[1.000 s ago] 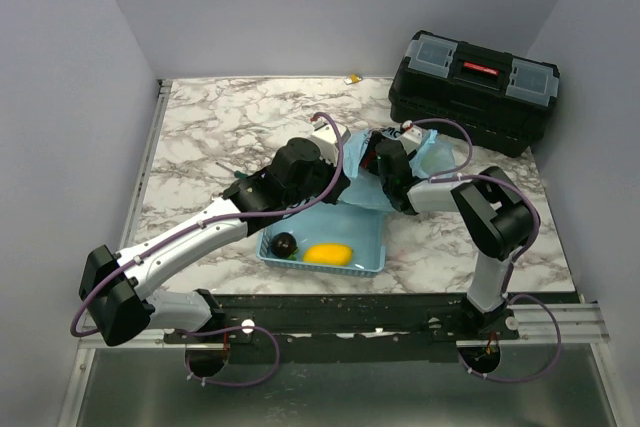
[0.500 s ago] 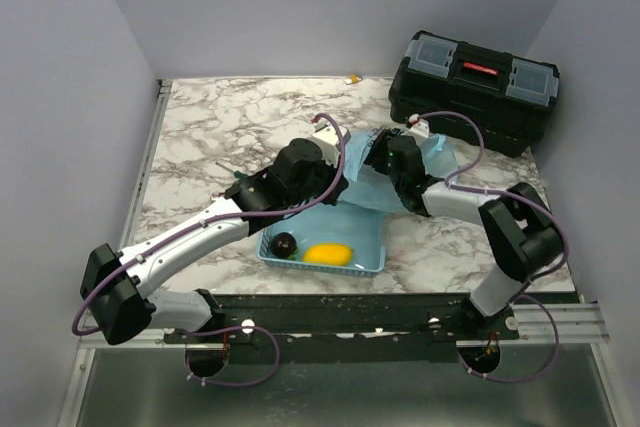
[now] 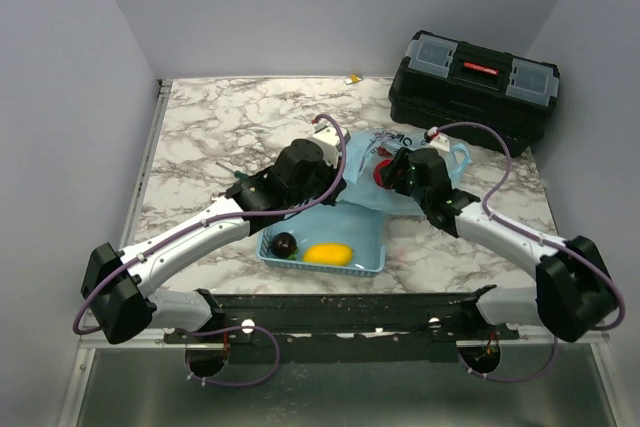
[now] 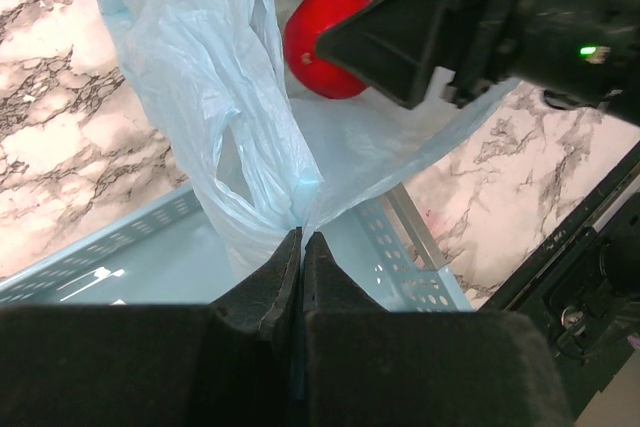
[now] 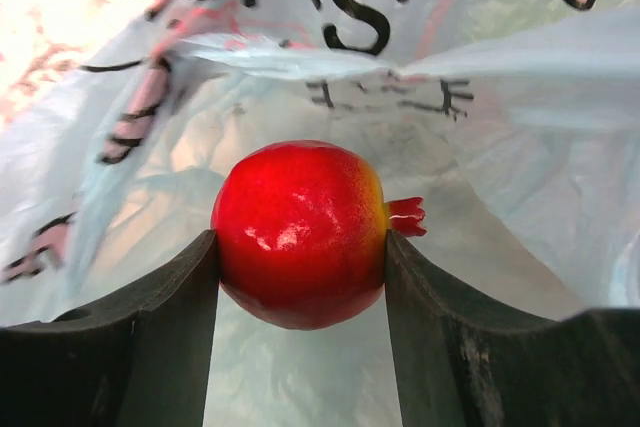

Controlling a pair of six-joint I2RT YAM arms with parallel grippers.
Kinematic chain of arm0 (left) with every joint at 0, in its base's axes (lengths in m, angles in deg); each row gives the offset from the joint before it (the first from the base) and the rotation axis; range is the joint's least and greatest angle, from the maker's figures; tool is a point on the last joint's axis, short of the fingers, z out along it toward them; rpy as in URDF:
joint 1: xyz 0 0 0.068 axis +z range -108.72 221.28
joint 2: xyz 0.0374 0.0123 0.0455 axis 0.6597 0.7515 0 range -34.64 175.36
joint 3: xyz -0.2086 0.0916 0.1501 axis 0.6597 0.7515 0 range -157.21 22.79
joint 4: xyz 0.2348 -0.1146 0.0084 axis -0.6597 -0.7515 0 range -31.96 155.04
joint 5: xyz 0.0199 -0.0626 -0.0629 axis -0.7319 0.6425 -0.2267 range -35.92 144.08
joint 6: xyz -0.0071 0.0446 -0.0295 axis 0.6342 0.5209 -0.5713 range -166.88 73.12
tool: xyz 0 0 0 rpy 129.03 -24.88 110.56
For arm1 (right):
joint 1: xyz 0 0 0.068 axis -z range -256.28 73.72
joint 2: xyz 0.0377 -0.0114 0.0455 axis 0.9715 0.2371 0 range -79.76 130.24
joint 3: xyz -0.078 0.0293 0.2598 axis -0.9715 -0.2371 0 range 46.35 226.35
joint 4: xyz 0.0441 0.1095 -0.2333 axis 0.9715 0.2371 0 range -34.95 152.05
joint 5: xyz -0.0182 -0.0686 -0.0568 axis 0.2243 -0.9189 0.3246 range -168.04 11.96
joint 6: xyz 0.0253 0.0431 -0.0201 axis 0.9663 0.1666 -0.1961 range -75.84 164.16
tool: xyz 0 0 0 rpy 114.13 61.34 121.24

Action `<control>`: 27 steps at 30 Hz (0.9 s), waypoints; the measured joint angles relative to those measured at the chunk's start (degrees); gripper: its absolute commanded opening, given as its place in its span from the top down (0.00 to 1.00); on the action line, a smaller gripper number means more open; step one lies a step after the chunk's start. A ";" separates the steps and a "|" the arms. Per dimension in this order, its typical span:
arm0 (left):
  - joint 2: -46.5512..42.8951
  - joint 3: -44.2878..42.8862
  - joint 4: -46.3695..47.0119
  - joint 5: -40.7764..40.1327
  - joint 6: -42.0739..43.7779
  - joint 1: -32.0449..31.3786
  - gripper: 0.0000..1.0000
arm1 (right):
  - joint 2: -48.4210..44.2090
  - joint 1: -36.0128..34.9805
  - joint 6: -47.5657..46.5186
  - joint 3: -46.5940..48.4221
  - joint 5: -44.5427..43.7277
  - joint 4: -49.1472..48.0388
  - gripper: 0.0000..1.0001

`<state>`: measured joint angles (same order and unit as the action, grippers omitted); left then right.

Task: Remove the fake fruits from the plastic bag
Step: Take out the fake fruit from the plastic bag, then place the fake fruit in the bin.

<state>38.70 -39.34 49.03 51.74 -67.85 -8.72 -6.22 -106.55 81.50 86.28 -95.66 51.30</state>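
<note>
The plastic bag point(image 3: 362, 159), thin light blue with a cartoon print, lies behind the basket with its mouth held up. My left gripper point(image 4: 302, 242) is shut on a pinched fold of the bag's edge point(image 4: 200, 77) above the basket. My right gripper point(image 5: 300, 247) is inside the bag's mouth, shut on a glossy red round fruit point(image 5: 300, 232) with a small crown, one finger point(image 5: 190, 287) on each side. From the left wrist that red fruit point(image 4: 320, 47) shows in the bag under the right gripper's black body, with a bit of green behind it. A yellow oblong fruit point(image 3: 329, 253) lies in the basket.
The light-blue latticed basket point(image 3: 372, 265) stands at the table's near edge and also holds a dark round plum point(image 3: 285, 244). A black toolbox point(image 3: 475, 87) sits at the back right corner. Grey walls enclose the marble table on three sides.
My right gripper's jaws have narrowed onto the red fruit, and the right arm has swung its elbow out to the right and nearer. The left arm has held still on the bag.
</note>
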 measured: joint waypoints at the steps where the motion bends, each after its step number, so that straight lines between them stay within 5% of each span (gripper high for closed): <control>1: 0.00 0.00 0.00 -0.02 0.00 0.00 1.00 | -1.81 0.00 -0.13 -0.04 0.04 1.20 0.90; 8: 0.00 0.00 -0.04 -0.22 0.02 0.00 1.00 | -13.77 0.02 -3.21 1.55 4.04 9.84 0.92; 15: 0.00 0.00 -0.07 -0.26 0.02 0.00 1.00 | -15.32 -0.55 -7.45 3.87 22.21 16.13 0.93; 27: 0.00 0.00 -0.17 -0.96 0.28 0.00 1.00 | -15.65 -16.87 -9.81 4.24 32.46 17.07 0.94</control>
<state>38.70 -39.34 48.86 50.77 -67.57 -8.72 -21.87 -123.42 71.69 90.52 -63.21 68.37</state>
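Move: The right hand already grips the red pomegranate in the open plastic bag; the blue basket's middle lies about 15 cm back and 18 cm to its left, some 9 cm lower. In the basket, the yellow fruit sits roughly 22 cm back and 17 cm left of this hand, the dark eggplant about 20 cm back and 31 cm left. From the left hand, which pinches the bag's edge, the basket's middle is about 4 cm back, 3 cm left and 17 cm below. Back and upward at first, then in a sweep back and to the left, the right arm carries the pomegranate out of the bag's mouth towards the basket, about 17 cm back and 12 cm left, sinking slightly at the end. The wrist swings some 50 degrees counter-clockwise while the fingers keep their hold; the left hand stays put, still pinching the bag's edge. ##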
